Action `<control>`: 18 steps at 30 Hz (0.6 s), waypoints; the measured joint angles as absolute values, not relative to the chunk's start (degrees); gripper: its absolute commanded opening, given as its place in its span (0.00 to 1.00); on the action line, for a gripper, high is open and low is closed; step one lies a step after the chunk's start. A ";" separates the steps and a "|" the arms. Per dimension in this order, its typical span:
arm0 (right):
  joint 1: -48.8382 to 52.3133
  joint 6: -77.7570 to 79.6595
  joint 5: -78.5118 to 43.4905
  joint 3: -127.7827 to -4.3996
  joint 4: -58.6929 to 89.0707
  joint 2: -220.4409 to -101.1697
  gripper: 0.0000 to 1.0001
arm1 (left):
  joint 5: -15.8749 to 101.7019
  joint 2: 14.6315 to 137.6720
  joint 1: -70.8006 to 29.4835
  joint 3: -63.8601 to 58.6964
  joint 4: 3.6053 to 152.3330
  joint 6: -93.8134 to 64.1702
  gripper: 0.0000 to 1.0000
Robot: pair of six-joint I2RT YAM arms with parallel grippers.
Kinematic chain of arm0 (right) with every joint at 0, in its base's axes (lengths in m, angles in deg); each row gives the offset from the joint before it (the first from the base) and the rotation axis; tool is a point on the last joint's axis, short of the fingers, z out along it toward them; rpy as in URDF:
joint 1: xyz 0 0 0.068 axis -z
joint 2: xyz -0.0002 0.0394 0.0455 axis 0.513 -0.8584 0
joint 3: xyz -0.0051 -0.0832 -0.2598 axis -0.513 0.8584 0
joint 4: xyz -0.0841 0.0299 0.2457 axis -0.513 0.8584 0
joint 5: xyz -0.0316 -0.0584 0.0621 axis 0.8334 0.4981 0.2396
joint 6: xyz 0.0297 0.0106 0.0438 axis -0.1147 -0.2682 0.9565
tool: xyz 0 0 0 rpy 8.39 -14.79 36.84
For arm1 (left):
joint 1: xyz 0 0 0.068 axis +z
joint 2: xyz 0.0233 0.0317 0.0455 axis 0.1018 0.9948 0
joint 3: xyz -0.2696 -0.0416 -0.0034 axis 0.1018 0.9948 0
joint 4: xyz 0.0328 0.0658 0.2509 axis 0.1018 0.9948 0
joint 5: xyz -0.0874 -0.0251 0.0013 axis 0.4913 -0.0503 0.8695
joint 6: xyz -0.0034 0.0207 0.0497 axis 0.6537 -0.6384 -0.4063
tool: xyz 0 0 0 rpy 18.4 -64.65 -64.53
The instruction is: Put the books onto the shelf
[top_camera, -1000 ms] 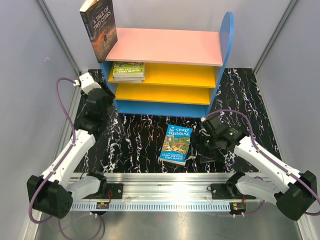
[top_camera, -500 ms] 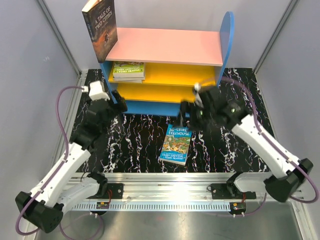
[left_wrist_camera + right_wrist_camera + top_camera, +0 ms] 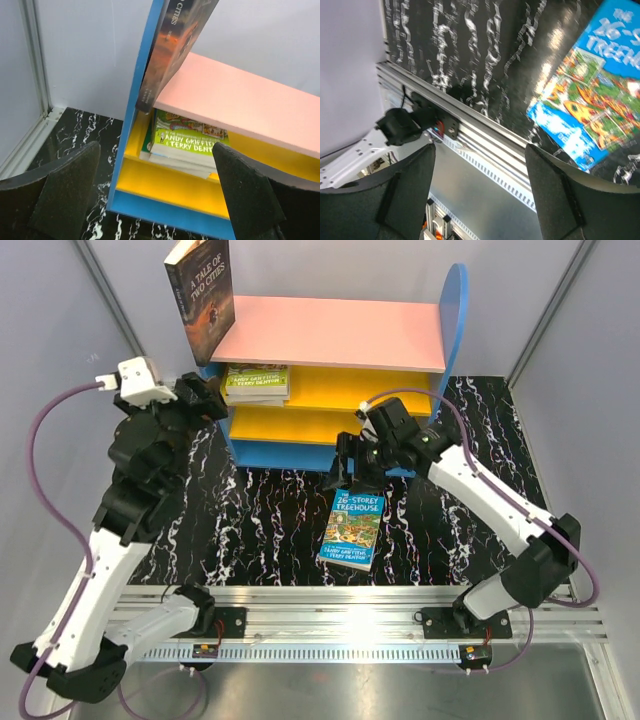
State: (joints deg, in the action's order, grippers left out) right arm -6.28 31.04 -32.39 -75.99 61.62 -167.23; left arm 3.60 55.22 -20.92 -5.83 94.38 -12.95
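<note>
The shelf (image 3: 330, 332) stands at the back, and its pink top (image 3: 245, 100) shows at the right of the left wrist view. A dark "Tale of Two Cities" book (image 3: 198, 298) leans upright at the shelf's left end (image 3: 175, 45). A yellow-green book (image 3: 257, 380) lies on the upper yellow board (image 3: 195, 140), on top of another with a green edge. The blue "26-Storey Treehouse" book (image 3: 354, 528) lies flat on the mat (image 3: 590, 105). My left gripper (image 3: 215, 403) hangs open and empty in front of the shelf's left end (image 3: 157, 195). My right gripper (image 3: 355, 462) hovers open and empty above the blue book's far edge (image 3: 480, 195).
A black marbled mat (image 3: 270, 510) covers the table in front of the shelf. A silver rail (image 3: 350, 605) with the arm bases runs along the near edge. Grey walls close in on both sides and behind. The lower yellow board (image 3: 330, 425) is bare.
My left arm has risen and swung toward the shelf's left end, its jaws opening wider. My right arm has swept left from beside the blue book to above the book's far edge.
</note>
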 measured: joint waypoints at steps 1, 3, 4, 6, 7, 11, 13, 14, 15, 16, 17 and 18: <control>-6.28 31.09 -31.98 -74.25 62.21 -166.16 0.81 | 3.78 54.17 -20.94 -5.68 95.38 -13.08 0.99; -6.28 31.06 -31.21 -70.95 62.82 -162.92 0.83 | 5.07 51.68 -20.99 -3.80 96.10 -12.62 0.99; -6.28 31.09 -30.73 -69.17 62.93 -161.00 0.83 | 6.27 50.28 -20.97 -2.01 96.78 -11.75 0.99; -6.28 31.37 -30.29 -64.76 62.95 -156.52 0.83 | 10.38 48.05 -21.05 1.91 97.98 -9.67 0.99; -6.28 31.57 -30.25 -62.68 62.97 -154.84 0.83 | 12.74 47.51 -21.32 4.49 97.66 -7.99 0.99; -6.30 32.97 -29.77 -54.18 62.30 -153.90 0.83 | 22.60 49.10 -24.90 17.16 95.78 -1.95 0.99; -6.30 33.88 -29.31 -49.50 62.14 -155.60 0.83 | 26.60 53.04 -27.92 23.33 95.14 0.58 0.99; -6.26 34.30 -29.18 -47.51 61.92 -156.56 0.83 | 28.04 54.98 -28.94 25.16 94.79 1.32 0.99; -6.26 34.63 -29.07 -45.96 61.79 -157.48 0.83 | 30.20 57.50 -29.99 27.04 94.31 2.18 0.99; -6.26 34.93 -28.94 -44.94 61.82 -158.44 0.83 | 32.13 60.05 -30.82 28.46 93.81 2.90 0.99; -6.24 35.00 -28.81 -44.45 61.77 -159.29 0.83 | 33.96 62.52 -31.33 29.43 92.96 3.71 0.99; -6.22 35.11 -28.77 -44.21 61.58 -160.08 0.82 | 35.69 64.86 -31.59 30.08 91.76 4.25 0.99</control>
State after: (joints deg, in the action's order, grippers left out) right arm -6.22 35.11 -28.77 -44.21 61.58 -160.08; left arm 35.69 64.86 -31.59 30.08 91.76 4.25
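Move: The last book, The 26-Storey Treehouse, lies flat on the table some 23 cm below the right hand, about 5 cm back and 2 cm to its right; the shelf's bottom front edge is roughly 14 cm beyond the book. From the left hand the Treehouse book is about 29 cm right, 11 cm back and 45 cm below. A Tale of Two Cities stands about 12 cm straight ahead of the left hand and 6 cm higher. Both open hands sink towards the Treehouse book, left some 33 cm and rightward, right 15 cm and back-right. ##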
